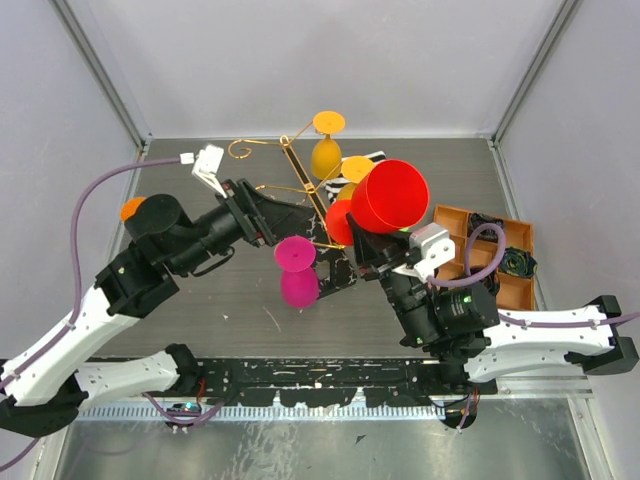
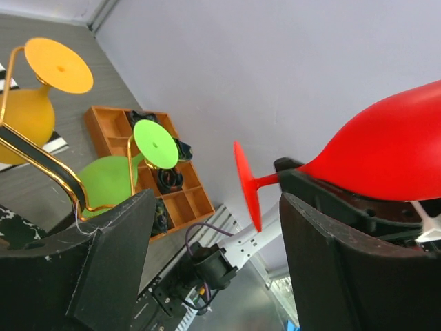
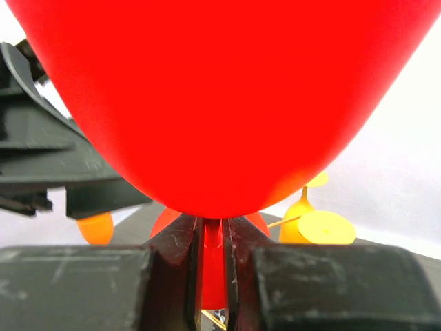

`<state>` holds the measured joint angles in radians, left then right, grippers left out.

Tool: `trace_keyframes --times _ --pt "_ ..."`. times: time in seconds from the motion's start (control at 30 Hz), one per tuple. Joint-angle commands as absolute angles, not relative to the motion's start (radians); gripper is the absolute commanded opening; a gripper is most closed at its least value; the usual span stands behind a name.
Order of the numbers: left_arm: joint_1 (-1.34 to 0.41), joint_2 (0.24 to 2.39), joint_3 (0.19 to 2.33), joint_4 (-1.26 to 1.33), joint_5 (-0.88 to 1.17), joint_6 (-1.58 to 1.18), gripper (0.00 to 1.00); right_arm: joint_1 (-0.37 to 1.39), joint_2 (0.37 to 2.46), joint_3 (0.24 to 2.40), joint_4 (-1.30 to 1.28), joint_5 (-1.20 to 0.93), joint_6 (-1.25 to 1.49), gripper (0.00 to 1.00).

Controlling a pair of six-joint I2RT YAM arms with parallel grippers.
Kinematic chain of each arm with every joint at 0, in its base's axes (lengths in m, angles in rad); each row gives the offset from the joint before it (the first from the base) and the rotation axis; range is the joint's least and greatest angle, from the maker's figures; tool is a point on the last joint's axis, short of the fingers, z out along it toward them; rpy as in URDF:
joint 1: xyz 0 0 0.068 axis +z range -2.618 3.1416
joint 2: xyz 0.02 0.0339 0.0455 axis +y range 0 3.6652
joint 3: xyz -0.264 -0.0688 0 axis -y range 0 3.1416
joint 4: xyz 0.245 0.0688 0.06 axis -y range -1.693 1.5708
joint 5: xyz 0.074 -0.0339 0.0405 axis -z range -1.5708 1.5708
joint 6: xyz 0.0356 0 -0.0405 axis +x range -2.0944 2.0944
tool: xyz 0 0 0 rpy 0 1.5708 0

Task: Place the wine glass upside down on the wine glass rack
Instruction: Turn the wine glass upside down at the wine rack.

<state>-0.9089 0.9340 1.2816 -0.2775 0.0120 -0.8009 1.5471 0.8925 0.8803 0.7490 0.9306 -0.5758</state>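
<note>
The wine glass [image 1: 390, 195] is red, and my right gripper [image 1: 365, 243] is shut on its stem [image 3: 213, 258], with the bowl [image 3: 220, 89] filling the right wrist view. Its round foot [image 2: 247, 183] points toward the wine glass rack [image 1: 290, 165], a gold wire stand on a black base [image 1: 335, 283]. My left gripper [image 1: 300, 208] stands open beside the rack. Its two fingers [image 2: 117, 255] frame the red foot without touching it. The rack's gold wire [image 2: 41, 162] shows at the left of the left wrist view.
Yellow glasses [image 1: 328, 140], a magenta glass [image 1: 297, 272] and a green glass [image 2: 155, 143] hang upside down on the rack. An orange glass [image 1: 133, 208] stands behind the left arm. A wooden tray [image 1: 452, 218] with black parts sits at the right.
</note>
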Motion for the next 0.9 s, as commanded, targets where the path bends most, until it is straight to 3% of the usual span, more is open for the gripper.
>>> trace_keyframes --times 0.0,0.23,0.4,0.87 --pt "-0.96 0.952 1.253 -0.179 -0.05 -0.827 0.79 1.542 0.904 0.893 0.935 0.886 -0.632 0.01" --pt "-0.995 0.987 1.229 -0.1 -0.039 -0.858 0.74 1.539 0.947 0.917 0.966 0.865 -0.647 0.01" --pt "-1.013 1.006 1.221 -0.068 -0.038 -0.872 0.63 1.537 0.977 0.926 0.974 0.863 -0.655 0.01" --pt "-1.033 1.015 1.201 -0.06 -0.06 -0.891 0.06 1.531 1.015 0.894 1.066 0.853 -0.733 0.01"
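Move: The foot of the red wine glass, which the right hand holds by its stem with the bowl tipped up, sits about 6 cm to the right of the open left hand, level fore and aft and about 1 cm lower. The pink glass hangs some 22 cm below the left hand, about 3 cm ahead and 1 cm left; the green one is roughly 10 cm ahead, 16 cm right and 22 cm down. From the right hand, the red foot is about 3 cm left, 1 cm ahead and 2 cm below. The left fingers close from wide open to nearly shut around the red glass's foot and pinch its edge, one pad on each face, after the hand has slid about 5 cm to the right onto it, easing to a stop. The right hand keeps its grip on the stem, rises a centimetre and then brings the glass some 2 cm left towards the left hand, tipping its fingers up slightly. ##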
